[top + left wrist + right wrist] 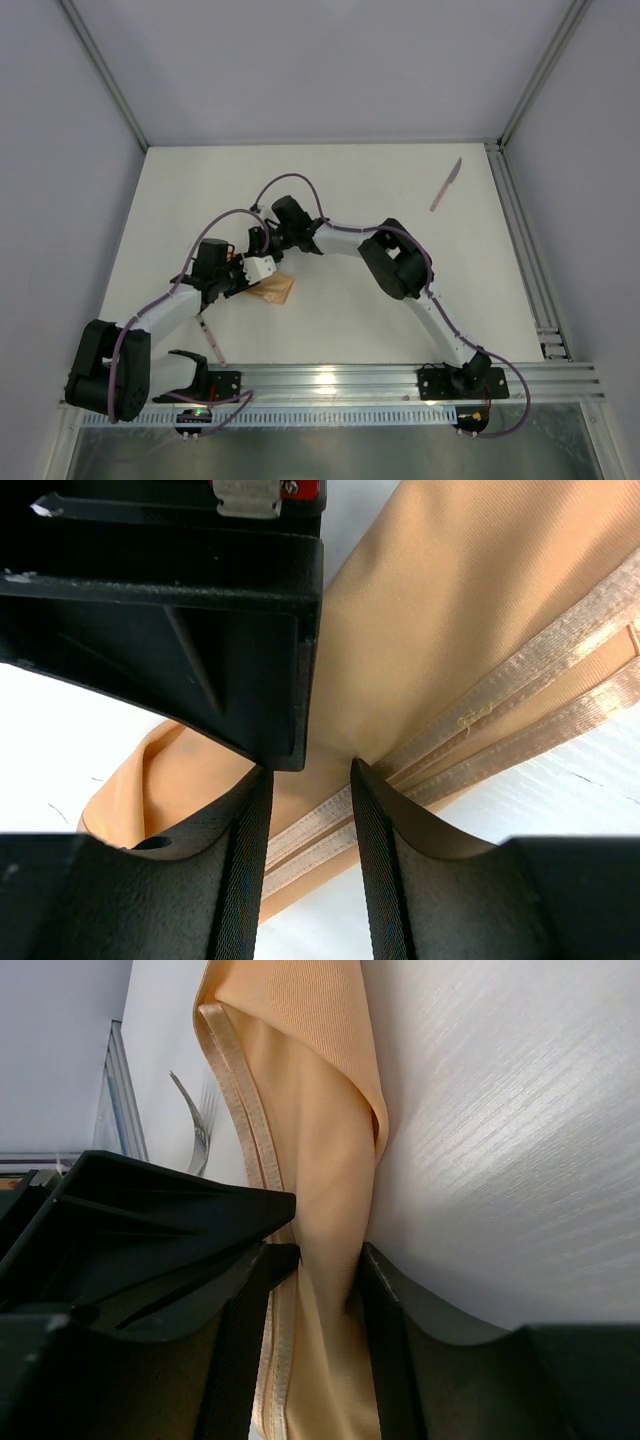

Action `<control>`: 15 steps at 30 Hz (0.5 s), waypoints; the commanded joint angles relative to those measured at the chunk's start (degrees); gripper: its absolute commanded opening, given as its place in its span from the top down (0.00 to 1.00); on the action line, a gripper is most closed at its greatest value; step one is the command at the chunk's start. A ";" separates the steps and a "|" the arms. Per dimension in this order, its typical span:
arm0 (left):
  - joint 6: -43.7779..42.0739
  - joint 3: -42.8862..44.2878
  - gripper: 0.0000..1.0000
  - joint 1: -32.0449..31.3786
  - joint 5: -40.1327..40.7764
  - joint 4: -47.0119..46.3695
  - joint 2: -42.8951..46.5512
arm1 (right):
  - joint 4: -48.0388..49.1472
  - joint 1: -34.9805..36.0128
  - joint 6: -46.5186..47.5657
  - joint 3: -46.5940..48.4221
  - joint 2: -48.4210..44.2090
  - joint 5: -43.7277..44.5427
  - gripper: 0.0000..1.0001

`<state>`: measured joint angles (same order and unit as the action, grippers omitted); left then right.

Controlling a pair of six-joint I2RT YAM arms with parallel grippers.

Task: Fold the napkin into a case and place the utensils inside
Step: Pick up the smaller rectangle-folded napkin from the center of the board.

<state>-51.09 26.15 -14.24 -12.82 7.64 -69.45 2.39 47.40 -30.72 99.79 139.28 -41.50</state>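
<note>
The peach-orange napkin [276,292] lies folded into a small bundle left of the table's centre, and both grippers meet over it. My left gripper [310,770] straddles its hemmed edge [520,695], jaws apart, with the cloth showing between the fingers. My right gripper [325,1250] is closing on a raised fold of the napkin [320,1130], and cloth fills the gap between its pads. The right gripper's black body [200,630] looms just above the left one's fingers. The knife [446,185] lies far back on the right. The fork [212,342] rests near the left arm, its tines [195,1125] beyond the cloth.
Aluminium rails [525,240] run along the table's right side and near edge. Grey walls close the back and sides. Purple cables [300,185] loop over both arms.
</note>
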 commanded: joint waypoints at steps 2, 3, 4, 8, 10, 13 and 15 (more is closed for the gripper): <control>-0.41 -2.60 0.60 0.09 0.95 6.07 -0.86 | -2.83 1.03 -3.64 0.58 4.41 -1.83 0.56; -0.41 -2.60 0.60 0.09 0.87 6.07 -0.78 | -2.83 1.03 -3.99 0.76 4.94 -2.62 0.57; -0.41 -2.60 0.60 0.09 0.87 6.07 -0.77 | -2.83 1.12 -4.00 1.02 5.21 -2.89 0.57; -0.15 -2.60 0.60 0.09 1.13 5.90 -0.86 | -0.64 1.29 -4.78 1.11 6.00 -3.94 0.67; 0.03 -2.68 0.60 0.09 1.31 5.55 -1.04 | -0.29 1.29 -5.23 1.55 6.44 -4.73 0.80; 0.46 -2.77 0.60 0.09 1.83 5.02 -0.86 | 1.20 1.29 -5.23 1.02 5.48 -4.47 0.96; 1.25 -2.69 0.59 0.09 2.18 4.41 -1.04 | 1.47 1.29 -4.96 1.02 4.77 -3.86 0.96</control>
<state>-51.31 25.98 -14.24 -12.19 7.60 -69.19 5.78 47.35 -35.90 101.06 142.89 -45.93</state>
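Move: The smaller folded napkin lies slantwise under both hands. Its middle is about 2 cm back, 1 cm right and 2 cm below the right hand, whose parted fingers already straddle the strip. The left fingertips are about 2 cm back and 2 cm left of the right hand; the fork is some 17 cm back and 14 cm left of it. From the left hand the napkin's middle is level ahead, 3 cm right and 2 cm down. Down and back by about 1 cm each, edging slightly left, the right hand settles onto the napkin while rolling some 5 degrees; its half-open fingers close almost fully and pinch the folded strip from front and back. The left hand stays put, its part-open fingertips still resting on the napkin just beside. ##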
